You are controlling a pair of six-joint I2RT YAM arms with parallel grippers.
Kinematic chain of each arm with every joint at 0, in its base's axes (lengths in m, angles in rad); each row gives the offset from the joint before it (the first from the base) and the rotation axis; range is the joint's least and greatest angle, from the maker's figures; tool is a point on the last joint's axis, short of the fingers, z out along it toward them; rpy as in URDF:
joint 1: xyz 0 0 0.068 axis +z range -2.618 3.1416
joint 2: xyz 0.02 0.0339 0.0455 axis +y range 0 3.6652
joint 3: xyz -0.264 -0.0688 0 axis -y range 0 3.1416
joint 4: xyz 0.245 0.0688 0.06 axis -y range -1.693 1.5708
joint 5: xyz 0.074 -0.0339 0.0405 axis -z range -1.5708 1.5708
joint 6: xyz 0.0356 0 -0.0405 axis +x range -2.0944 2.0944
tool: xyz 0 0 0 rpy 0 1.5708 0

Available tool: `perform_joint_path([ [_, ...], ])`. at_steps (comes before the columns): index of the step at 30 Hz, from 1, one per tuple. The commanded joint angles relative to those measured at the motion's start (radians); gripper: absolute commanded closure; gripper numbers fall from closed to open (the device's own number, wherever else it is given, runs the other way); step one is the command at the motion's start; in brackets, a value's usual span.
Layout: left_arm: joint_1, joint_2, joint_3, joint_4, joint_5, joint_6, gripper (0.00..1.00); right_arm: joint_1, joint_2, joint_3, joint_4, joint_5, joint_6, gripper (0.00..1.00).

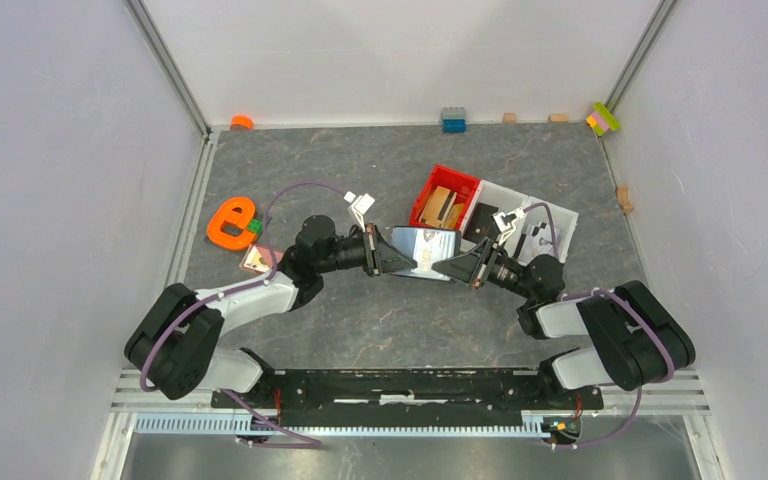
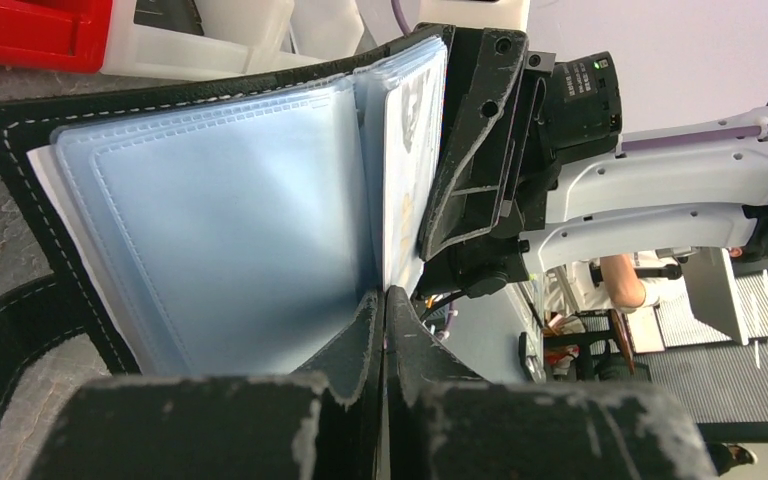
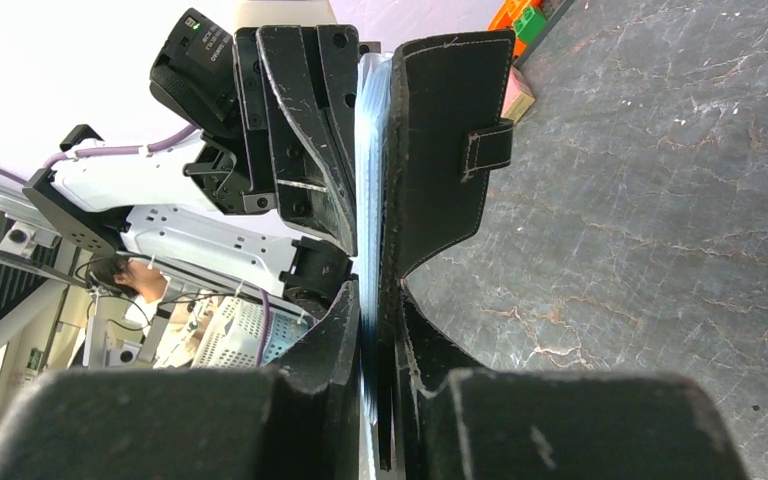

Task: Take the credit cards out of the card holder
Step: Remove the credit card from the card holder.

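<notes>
The black card holder (image 1: 422,243) hangs open above the table's middle, held between both arms. Its pale blue-grey sleeves (image 2: 210,200) fan out in the left wrist view. My left gripper (image 1: 388,252) (image 2: 384,300) is shut on the lower edge of a greyish-white credit card (image 2: 405,170) that sits in a clear sleeve. My right gripper (image 1: 457,265) (image 3: 368,300) is shut on the holder's black cover (image 3: 440,150) and the sleeves beside it. A pink-faced wooden block (image 1: 256,260) lies flat on the table by the left arm.
A red bin (image 1: 430,190) with tan wooden blocks and a white bin (image 1: 560,225) stand behind the right arm. An orange ring-shaped toy (image 1: 230,222) with a green block (image 1: 256,227) lies at the left. Small bricks line the back wall.
</notes>
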Motion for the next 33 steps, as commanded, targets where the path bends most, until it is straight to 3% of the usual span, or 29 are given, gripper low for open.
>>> perform_joint_path([
  [1,0.047,-0.020,-0.018,0.032,-0.032,-0.016,0.98,-0.028,-0.013,-0.016,0.120,-0.003,0.020,0.93],
  [13,0.056,-0.024,-0.021,0.033,-0.034,-0.021,0.98,-0.032,-0.006,-0.016,0.138,-0.009,0.032,0.85],
  [16,0.056,-0.016,-0.022,0.054,-0.013,-0.027,0.98,-0.033,-0.003,-0.016,0.143,-0.009,0.035,0.89],
  [23,0.039,0.060,-0.020,0.250,0.100,-0.111,0.65,-0.031,0.025,-0.014,0.202,-0.018,0.071,0.93],
  [33,-0.010,0.069,0.020,0.145,0.078,-0.037,0.64,-0.012,0.028,-0.001,0.185,-0.022,0.056,0.93],
])
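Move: The card in the holder lies with its middle about 3 cm ahead of the left hand and 4 cm to its right, near enough level; its near edge is already between the shut fingers. From the right hand, which grips the holder, the card is about 3 cm ahead and 1 cm left. Counted from the left hand, the red box is roughly 22 cm ahead and 8 cm right, the white tray 19 cm ahead and 26 cm right, both some 13 cm lower. The card's near edge, still pinched at first, is tugged at by the left hand, which goes forward and left about 2.5 cm, swinging slightly counter-clockwise. Then the fingers open to about a third and let go as the hand returns back and right to almost where it began. The right hand keeps its grip on the holder. ##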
